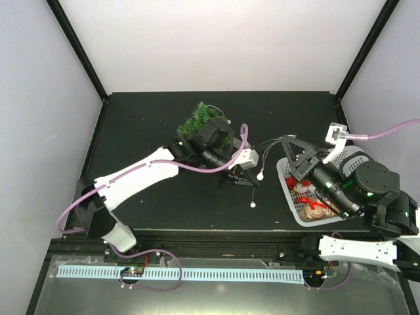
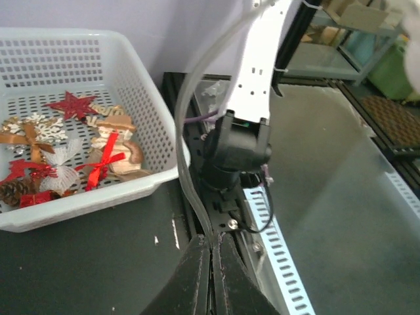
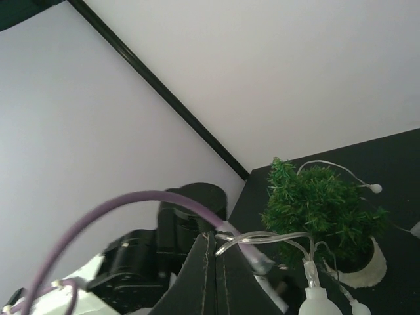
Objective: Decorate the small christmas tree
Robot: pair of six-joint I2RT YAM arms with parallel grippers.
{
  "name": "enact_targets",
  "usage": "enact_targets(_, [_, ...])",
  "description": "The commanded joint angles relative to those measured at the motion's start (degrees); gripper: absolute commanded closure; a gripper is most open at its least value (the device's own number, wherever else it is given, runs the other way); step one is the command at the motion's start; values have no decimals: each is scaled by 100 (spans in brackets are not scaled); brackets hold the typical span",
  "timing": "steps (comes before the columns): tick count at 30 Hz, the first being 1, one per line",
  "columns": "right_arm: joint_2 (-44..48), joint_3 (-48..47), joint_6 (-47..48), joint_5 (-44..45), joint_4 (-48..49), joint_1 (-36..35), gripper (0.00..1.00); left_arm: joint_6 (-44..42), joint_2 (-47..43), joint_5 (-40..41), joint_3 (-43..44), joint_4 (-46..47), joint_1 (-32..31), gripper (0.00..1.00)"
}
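Observation:
The small christmas tree [image 1: 199, 120] stands at the back middle of the black table, with my left arm partly over it. In the right wrist view the tree [image 3: 321, 207] sits in its white pot [image 3: 364, 270]. A clear light string with white bulbs [image 1: 260, 176] trails from the tree across the table. My right gripper [image 3: 216, 241] is shut on the string's wire [image 3: 262, 236], and it is raised high above the table. My left gripper [image 2: 212, 241] is shut on the wire too, above the table near the bulbs [image 1: 239, 180].
A white basket [image 2: 98, 197] of ornaments, among them a red star [image 2: 71, 105] and a gingerbread figure [image 2: 118, 141], stands at the right [image 1: 287, 187]. A perforated light-blue strip [image 1: 177, 274] runs along the near edge. Black frame posts rise at the back corners.

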State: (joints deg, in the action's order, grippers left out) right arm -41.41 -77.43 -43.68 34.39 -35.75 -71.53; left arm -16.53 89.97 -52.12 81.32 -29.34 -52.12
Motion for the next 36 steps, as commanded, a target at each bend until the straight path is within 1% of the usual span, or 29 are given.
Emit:
enact_targets(1, [102,87,-152,472,-72,26,99,-786,-488,-502,652,-1555,187,98])
enact_targets(3, [115,93,-170,669,-113,26,99,-982,-670,-621,856,-2016,392,98])
enact_targets(5, [87,26,-167,833,-178,33,99,-1053,-917,-677,943,-2280,652,98])
enact_targets(10, [-255,-231,-119,1127,-374,54,99,-876,-1473,-545,1081,-2311,1380,98])
enact_targets(12, [-466,-394,-149,1176,-636,198,99,-852,-1612,-465,1166,-2319,1581,98])
enact_targets(14, [-667,-524,-176,946,-781,573,99,-901,-1623,-330,1315,-2436,1719,98])
enact_targets(17, [-864,-601,-227,-74,-848,1634,99,-891,-1623,-190,1664,-2643,2048,98])
enact_targets(20, [-1076,-687,97,-873,-647,2426,99,-778,-1442,-88,2179,-2795,2500,98])
enact_targets(22, [-1386,-979,266,-1276,-747,2838,99,-638,-1268,-34,2550,-2879,2800,98])
enact_targets(25, [-1825,-1269,539,-1550,-708,3187,99,-590,-991,85,3185,-3047,3119,98])
enact_targets(29, [-2212,-1497,498,-1920,-512,3667,99,-290,-716,-137,3790,-2980,3611,99])
enact_targets(31, [-2450,-1661,476,-2015,-459,3747,99,-228,-625,-321,3923,-2905,3828,99])
enact_targets(36, [-3136,-2110,430,-1996,-457,3773,99,133,-460,-706,3931,-2491,4383,98])
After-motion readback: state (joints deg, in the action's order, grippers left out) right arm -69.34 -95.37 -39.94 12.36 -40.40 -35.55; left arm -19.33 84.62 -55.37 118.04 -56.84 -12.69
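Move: Both closed grippers hold the light string. The christmas tree stands about 26 cm ahead of the left hand, 12 cm to its left and some 18 cm below; the basket of ornaments lies roughly 17 cm ahead, 29 cm right and 25 cm below. From the right hand the tree is about 26 cm ahead, 16 cm left and 37 cm lower, the basket some 16 cm ahead, 25 cm right and 44 cm lower. Swing the left gripper, still shut on the light string, up and left by about 20 cm each, then increasingly forward until it passes to the tree's left side, high above it, turning some 35 degrees counter-clockwise. Push the right gripper forward about 15 cm towards the tree, its grip kept, tipping slightly down and turning a little clockwise. Keep the strands stretched between the two hands. ##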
